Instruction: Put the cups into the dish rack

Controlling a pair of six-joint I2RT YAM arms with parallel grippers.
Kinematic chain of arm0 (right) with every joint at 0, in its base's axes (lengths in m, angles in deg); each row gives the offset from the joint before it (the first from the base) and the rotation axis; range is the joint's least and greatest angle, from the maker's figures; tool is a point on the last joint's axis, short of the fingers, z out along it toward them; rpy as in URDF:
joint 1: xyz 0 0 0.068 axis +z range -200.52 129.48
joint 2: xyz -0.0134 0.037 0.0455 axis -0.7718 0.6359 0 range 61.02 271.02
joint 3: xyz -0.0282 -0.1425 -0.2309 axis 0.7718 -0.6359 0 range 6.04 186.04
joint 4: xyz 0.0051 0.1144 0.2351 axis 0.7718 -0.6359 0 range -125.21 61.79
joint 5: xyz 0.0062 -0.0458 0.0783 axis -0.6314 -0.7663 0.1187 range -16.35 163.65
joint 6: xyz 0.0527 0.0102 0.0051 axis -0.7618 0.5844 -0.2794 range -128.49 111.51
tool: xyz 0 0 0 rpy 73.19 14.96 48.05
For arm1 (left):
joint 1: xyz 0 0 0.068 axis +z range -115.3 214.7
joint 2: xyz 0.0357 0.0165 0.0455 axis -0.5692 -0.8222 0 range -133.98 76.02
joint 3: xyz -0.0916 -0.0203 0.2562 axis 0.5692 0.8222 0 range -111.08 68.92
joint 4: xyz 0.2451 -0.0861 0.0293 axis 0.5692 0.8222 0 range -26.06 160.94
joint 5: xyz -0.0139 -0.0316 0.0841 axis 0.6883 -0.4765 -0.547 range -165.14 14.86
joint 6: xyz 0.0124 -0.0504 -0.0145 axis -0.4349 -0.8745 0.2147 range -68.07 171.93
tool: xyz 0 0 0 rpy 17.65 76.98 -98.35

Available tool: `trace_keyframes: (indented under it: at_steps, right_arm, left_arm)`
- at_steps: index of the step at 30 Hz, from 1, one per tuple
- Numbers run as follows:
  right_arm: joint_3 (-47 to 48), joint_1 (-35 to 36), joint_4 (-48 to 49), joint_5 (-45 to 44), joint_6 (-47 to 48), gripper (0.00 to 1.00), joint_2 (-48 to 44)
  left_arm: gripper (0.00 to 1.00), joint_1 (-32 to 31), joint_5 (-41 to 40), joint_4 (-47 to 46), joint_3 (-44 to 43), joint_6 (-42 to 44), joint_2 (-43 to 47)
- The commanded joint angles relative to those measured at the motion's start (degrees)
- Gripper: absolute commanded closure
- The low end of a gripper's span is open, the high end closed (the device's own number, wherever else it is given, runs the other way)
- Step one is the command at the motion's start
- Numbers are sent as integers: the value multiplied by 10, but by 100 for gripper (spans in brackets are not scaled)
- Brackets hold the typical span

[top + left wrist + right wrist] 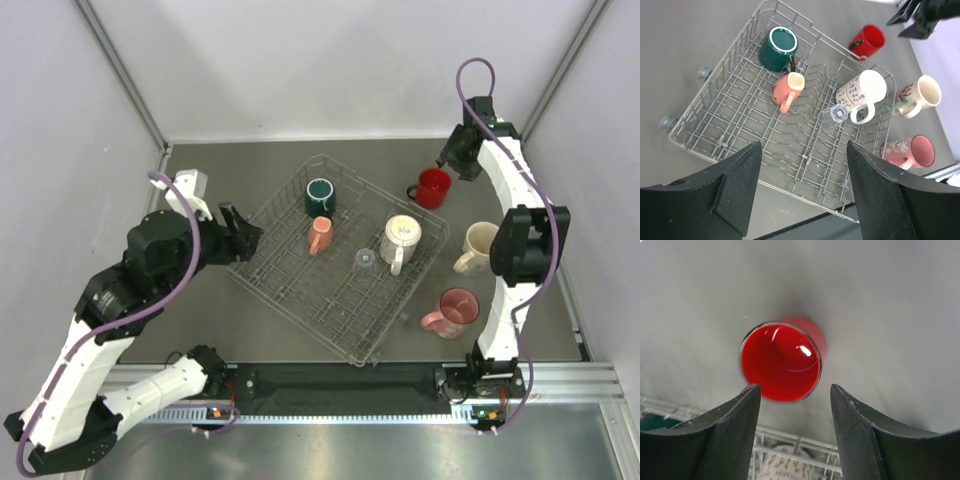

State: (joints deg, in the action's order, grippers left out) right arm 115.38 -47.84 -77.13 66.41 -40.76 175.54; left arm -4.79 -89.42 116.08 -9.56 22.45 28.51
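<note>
The wire dish rack (300, 292) lies mid-table and holds a dark teal mug (320, 196), a small salmon mug (320, 235), a clear glass cup (364, 261) and a patterned cream mug (402, 238). A red mug (432, 187) stands upright just beyond the rack's far right corner. My right gripper (447, 160) hovers open above it; in the right wrist view the red mug (781, 361) shows just beyond my gripper (795, 390), not between the fingertips. My left gripper (243, 235) is open and empty at the rack's left edge (732, 47).
A patterned cream mug (478, 245) and a pink mug (455, 310) lie on the table right of the rack, close to the right arm's base. White walls enclose the table on three sides.
</note>
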Motion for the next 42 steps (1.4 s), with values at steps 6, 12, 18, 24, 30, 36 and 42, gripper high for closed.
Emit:
trace_keyframes:
  at_steps: [6,12,18,24,30,36,42]
  right_arm:
    - [44,-8,9,-48,24,40,32]
    - [20,-8,19,-46,38,42,47]
    - [8,-8,33,-38,37,51,64]
    - [5,-8,39,-33,37,58,87]
    - [5,-9,40,-29,31,72,100]
    - [28,-10,33,-19,32,100,89]
    - [61,-14,24,11,20,100,24]
  left_arm:
    - [26,-2,-36,32,-12,-43,22]
    - [26,-2,-31,24,-14,-44,10]
    - [29,-1,-14,23,-51,-39,-17]
    - [30,-1,8,16,-98,-40,-41]
    - [30,-1,19,16,-120,-45,-51]
    - [31,-2,32,7,-125,-64,-53]
    - [30,-1,54,-5,-151,-71,-79]
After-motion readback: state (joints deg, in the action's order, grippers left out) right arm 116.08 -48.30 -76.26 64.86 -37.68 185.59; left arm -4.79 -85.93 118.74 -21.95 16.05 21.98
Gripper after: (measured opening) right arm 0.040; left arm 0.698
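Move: The red cup stands almost under the right hand, only 1 cm or so ahead, about 3 cm to its left and roughly 11 cm below. In the rack, the white cup lies some 12 cm back and 13 cm left of that hand, about 10 cm down; the beige cup is about 14 cm back and 8 cm to the hand's right, 12 cm below. From the left hand, the red cup is around 31 cm ahead, 41 cm right and 31 cm down. The half-open right hand sinks about 8 cm onto the right-hand side of the red cup, easing roughly 1 cm to its right early on and tipping some 10 degrees more steeply downward, then shuts so that one finger inside the mouth and one outside pinch the cup's wall at the rim. Meanwhile the empty left hand, still open, rises about 5 cm clear of the rack and drifts a little to the right. ##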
